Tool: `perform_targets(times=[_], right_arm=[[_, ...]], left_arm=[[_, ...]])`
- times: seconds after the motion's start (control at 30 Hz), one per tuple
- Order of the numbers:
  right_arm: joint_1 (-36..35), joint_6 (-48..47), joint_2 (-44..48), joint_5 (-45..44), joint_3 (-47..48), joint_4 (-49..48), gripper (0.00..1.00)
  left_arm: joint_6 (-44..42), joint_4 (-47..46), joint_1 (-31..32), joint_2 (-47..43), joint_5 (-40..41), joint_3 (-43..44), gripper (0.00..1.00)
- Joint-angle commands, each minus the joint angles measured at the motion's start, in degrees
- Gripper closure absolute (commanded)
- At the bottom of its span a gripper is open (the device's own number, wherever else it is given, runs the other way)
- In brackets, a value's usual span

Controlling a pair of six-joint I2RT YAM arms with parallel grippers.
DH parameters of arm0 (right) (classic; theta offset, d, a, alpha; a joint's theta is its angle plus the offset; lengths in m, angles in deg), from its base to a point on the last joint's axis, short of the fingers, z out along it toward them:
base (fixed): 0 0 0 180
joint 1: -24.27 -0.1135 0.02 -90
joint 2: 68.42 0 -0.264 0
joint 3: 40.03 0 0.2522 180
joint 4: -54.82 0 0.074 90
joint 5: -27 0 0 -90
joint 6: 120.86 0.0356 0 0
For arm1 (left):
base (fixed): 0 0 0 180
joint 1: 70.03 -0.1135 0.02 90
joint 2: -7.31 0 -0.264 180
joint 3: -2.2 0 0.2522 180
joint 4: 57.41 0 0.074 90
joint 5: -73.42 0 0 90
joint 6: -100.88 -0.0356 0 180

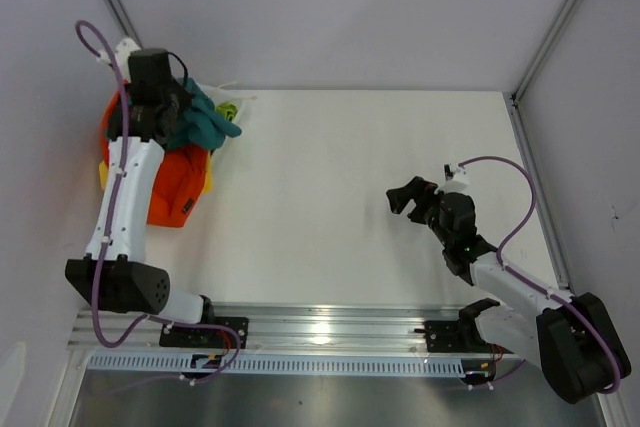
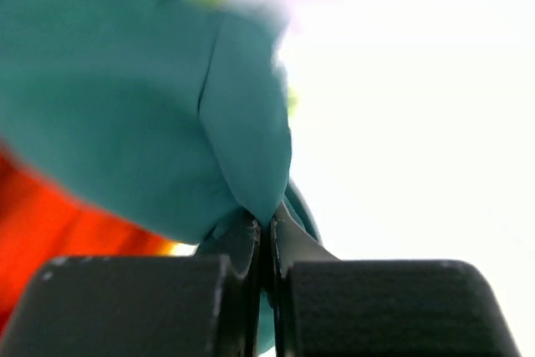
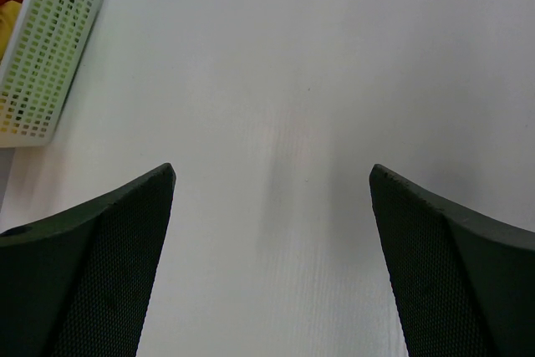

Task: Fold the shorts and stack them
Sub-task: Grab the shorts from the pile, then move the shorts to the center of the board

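The teal shorts (image 1: 208,123) hang bunched at the back left, on top of the pile. My left gripper (image 1: 178,115) is shut on a fold of them. In the left wrist view the teal shorts (image 2: 159,98) fill the upper left, and the left gripper (image 2: 269,228) pinches a tip of the cloth between closed fingers. The bright orange shorts (image 1: 178,190) lie under and in front of the teal pair; they show as an orange patch (image 2: 50,223) low on the left. My right gripper (image 1: 405,197) stands open over bare table at the right, and its wrist view shows the right gripper (image 3: 272,175) with nothing between its fingers.
A white perforated basket (image 3: 46,56) holds the pile at the table's back left corner. Lime-green cloth (image 1: 228,109) and yellow cloth (image 1: 208,183) peek out beside the teal and orange. Grey walls close the table at the back and both sides.
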Motion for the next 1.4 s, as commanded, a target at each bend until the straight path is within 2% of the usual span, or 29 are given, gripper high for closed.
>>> perform_targets(times=[0.0,0.1,0.2,0.23,0.3,0.33,0.43,0.47,0.67,0.77,0.8,0.9,1.0,1.03,1.13,1.23,1.37], right_arm=[[0.42,0.45,-0.33,1.00,-0.08,-2.51,0.01],[0.42,0.36,-0.85,1.36,0.18,-2.60,0.01],[0.59,0.36,-0.86,1.53,0.18,-2.60,0.01],[0.68,0.19,-0.51,1.45,0.27,-2.51,0.01],[0.77,0.19,-0.33,1.27,0.18,-2.34,0.01],[0.85,0.10,-0.07,1.18,0.09,-2.34,0.01],[0.94,0.01,0.46,0.57,-0.08,-1.99,0.01],[0.94,0.01,0.99,0.04,-0.17,-1.90,0.01],[1.12,-0.34,4.41,-2.94,-1.40,-0.85,0.01],[1.12,-0.69,7.84,-5.14,-2.01,0.39,0.01],[1.21,-0.78,9.76,-5.76,-2.71,0.82,0.01],[1.29,-1.13,12.76,-6.82,-4.90,-0.13,0.01],[1.47,-2.09,14.96,-2.79,-7.10,-4.51,0.01],[1.38,-2.44,14.62,0.62,-7.38,-5.75,0.00],[1.38,-2.97,11.64,6.24,-7.03,-9.01,0.01],[0.51,-4.90,8.91,13.45,-6.41,-13.58,0.04],[-5.20,-9.46,2.86,15.25,-2.65,-13.25,0.04]], left_arm=[[-4.55,-6.26,-0.22,0.29,-11.75,13.40,1.00],[-5.51,-10.68,3.80,1.08,-20.51,18.07,1.00],[-10.61,-8.05,12.13,3.62,-19.39,30.09,1.00],[-11.92,-8.92,13.47,3.72,-22.34,32.57,1.00],[-10.37,-11.20,14.97,2.32,-27.10,32.69,1.00],[-9.40,-13.30,14.98,1.79,-31.04,30.42,1.00],[-5.89,-16.21,15.24,-0.40,-35.54,27.34,1.00],[-5.09,-19.27,15.59,-0.76,-39.30,23.32,1.00],[-3.50,-22.28,22.09,1.78,-41.27,20.39,1.00],[-1.22,-27.45,23.33,-1.18,-41.10,11.71,1.00],[0.26,-32.78,23.51,-2.42,-40.66,1.68,1.00],[1.51,-38.79,23.68,-7.08,-37.60,-12.53,1.00],[0.98,-39.42,23.77,-10.50,-34.43,-19.42,1.00],[0.81,-39.77,23.77,-11.39,-34.07,-23.26,1.00],[-0.33,-38.47,23.77,-15.34,-31.61,-26.97,1.00],[-1.56,-34.26,23.77,-17.72,-28.80,-27.60,1.00],[-3.41,-30.56,23.77,-18.60,-27.22,-27.96,1.00]])
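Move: My left hand already pinches the teal shorts just above the pile. The open table I take them to is about 32 cm to its right, 3 cm back and 30 cm lower. The orange shorts lie some 12 cm left, 6 cm ahead and 22 cm below; the green cloth about 25 cm ahead, 4 cm right, 24 cm below. From my right hand the teal shorts are around 50 cm left, 10 cm ahead and 12 cm higher, and that open table 20 cm left, 7 cm ahead, 13 cm below. Keeping my left fingers shut on the teal shorts, I whip them up some 23 cm and swing right nearly 30 cm, away from the pile, turning the hand clockwise about 50 degrees. Then I fling them down some 27 cm towards the open table, easing back and slightly up at the end. My open right hand lifts a little, then swings left and back towards them. ##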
